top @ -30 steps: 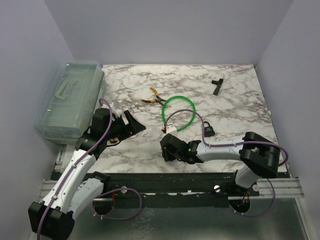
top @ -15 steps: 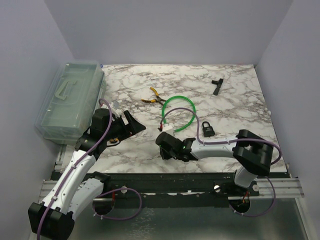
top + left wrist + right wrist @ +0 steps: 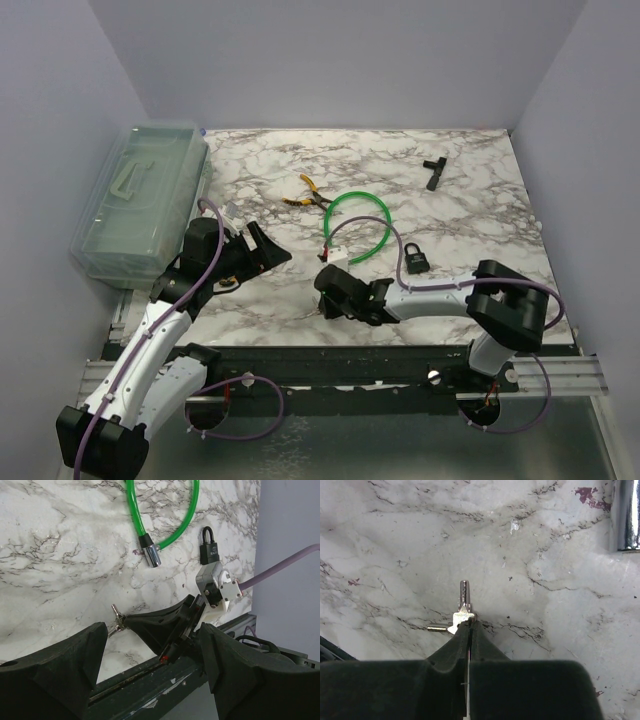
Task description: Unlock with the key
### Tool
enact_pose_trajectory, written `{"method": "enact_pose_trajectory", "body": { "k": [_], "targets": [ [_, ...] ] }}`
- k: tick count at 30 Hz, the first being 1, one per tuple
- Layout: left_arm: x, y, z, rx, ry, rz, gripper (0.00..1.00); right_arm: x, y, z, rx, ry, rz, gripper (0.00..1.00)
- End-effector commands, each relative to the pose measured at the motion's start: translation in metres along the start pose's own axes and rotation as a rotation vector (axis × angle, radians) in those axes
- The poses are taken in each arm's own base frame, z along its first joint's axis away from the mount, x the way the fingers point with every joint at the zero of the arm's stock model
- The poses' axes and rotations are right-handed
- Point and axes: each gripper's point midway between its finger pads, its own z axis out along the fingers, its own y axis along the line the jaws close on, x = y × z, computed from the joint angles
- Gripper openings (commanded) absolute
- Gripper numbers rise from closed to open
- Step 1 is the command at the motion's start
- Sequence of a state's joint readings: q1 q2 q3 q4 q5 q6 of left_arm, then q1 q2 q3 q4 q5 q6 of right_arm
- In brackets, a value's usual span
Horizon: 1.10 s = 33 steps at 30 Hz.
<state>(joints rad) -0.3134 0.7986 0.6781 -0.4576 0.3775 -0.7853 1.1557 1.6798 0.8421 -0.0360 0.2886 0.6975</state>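
Note:
The key [image 3: 464, 597] is a tiny silvery piece lying on the marble, its blade pointing away from my right gripper [image 3: 470, 625]. That gripper is shut on the key's head. A short metal stub [image 3: 436, 628] sticks out sideways beside the head. In the left wrist view the key [image 3: 116, 621] shows at the tip of the right gripper [image 3: 126, 622]. The black padlock [image 3: 416, 260] stands on the table right of the right gripper [image 3: 324, 282]. My left gripper [image 3: 265, 250] hovers open over the table's left part, nothing between its fingers [image 3: 55, 675].
A green cable loop [image 3: 358, 225] with a chrome end [image 3: 152, 556] lies beside the padlock [image 3: 210, 551]. Yellow-handled pliers [image 3: 305, 195] and a black T-shaped tool [image 3: 433, 170] lie farther back. A clear plastic box [image 3: 140, 200] stands at the left edge.
The right gripper slid a little to the left, and its jaws closed onto the key's head. The left arm stayed still.

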Motion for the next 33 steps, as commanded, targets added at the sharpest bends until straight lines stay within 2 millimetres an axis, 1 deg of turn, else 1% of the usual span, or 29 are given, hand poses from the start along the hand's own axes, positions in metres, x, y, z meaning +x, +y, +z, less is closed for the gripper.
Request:
{"method": "enact_pose_trajectory", "body": {
  "k": [1,4,7,13,18,28,33],
  "targets": [
    [0.001,-0.005,-0.002,0.031,0.000,0.006,0.81,0.025,-0.021,-0.006,0.020,0.047,-0.042,0.00],
    [0.003,-0.006,-0.003,0.041,0.011,0.000,0.81,0.018,-0.013,-0.010,-0.025,0.017,-0.036,0.00],
    [0.006,-0.008,-0.003,0.053,0.027,-0.012,0.80,0.007,-0.003,-0.018,-0.089,-0.036,-0.027,0.00],
    [0.015,-0.013,-0.004,0.089,0.059,-0.043,0.80,-0.017,0.000,-0.034,-0.139,-0.144,0.001,0.00],
    [0.021,-0.016,-0.002,0.131,0.081,-0.087,0.79,-0.036,0.002,-0.046,-0.161,-0.226,0.017,0.00],
    [0.036,-0.016,0.006,0.212,0.125,-0.160,0.79,-0.057,0.005,-0.062,-0.179,-0.291,0.012,0.00],
    [0.042,-0.016,0.010,0.259,0.137,-0.223,0.77,-0.075,0.010,-0.078,-0.202,-0.336,0.015,0.00]
  ]
}}
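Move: The keys are already pinched in my right fingertips, just above the table. From that hand, the cable lock's chrome head lies about 12 cm ahead and 4 cm right, with the padlock level with it but some 22 cm right. For my open left hand, the keys are roughly 4 cm back, 6 cm right and 17 cm below; the chrome head is about 8 cm ahead and 10 cm right of it, equally low. Keeping the keys pinched, I first draw my right hand back and right a couple of centimetres close over the table, then lift it about 8 cm almost straight up, tilting the fingers some 20 degrees towards level. My left hand, still open and touching nothing, eases right, back and down towards the keys, its left side rolling down. ##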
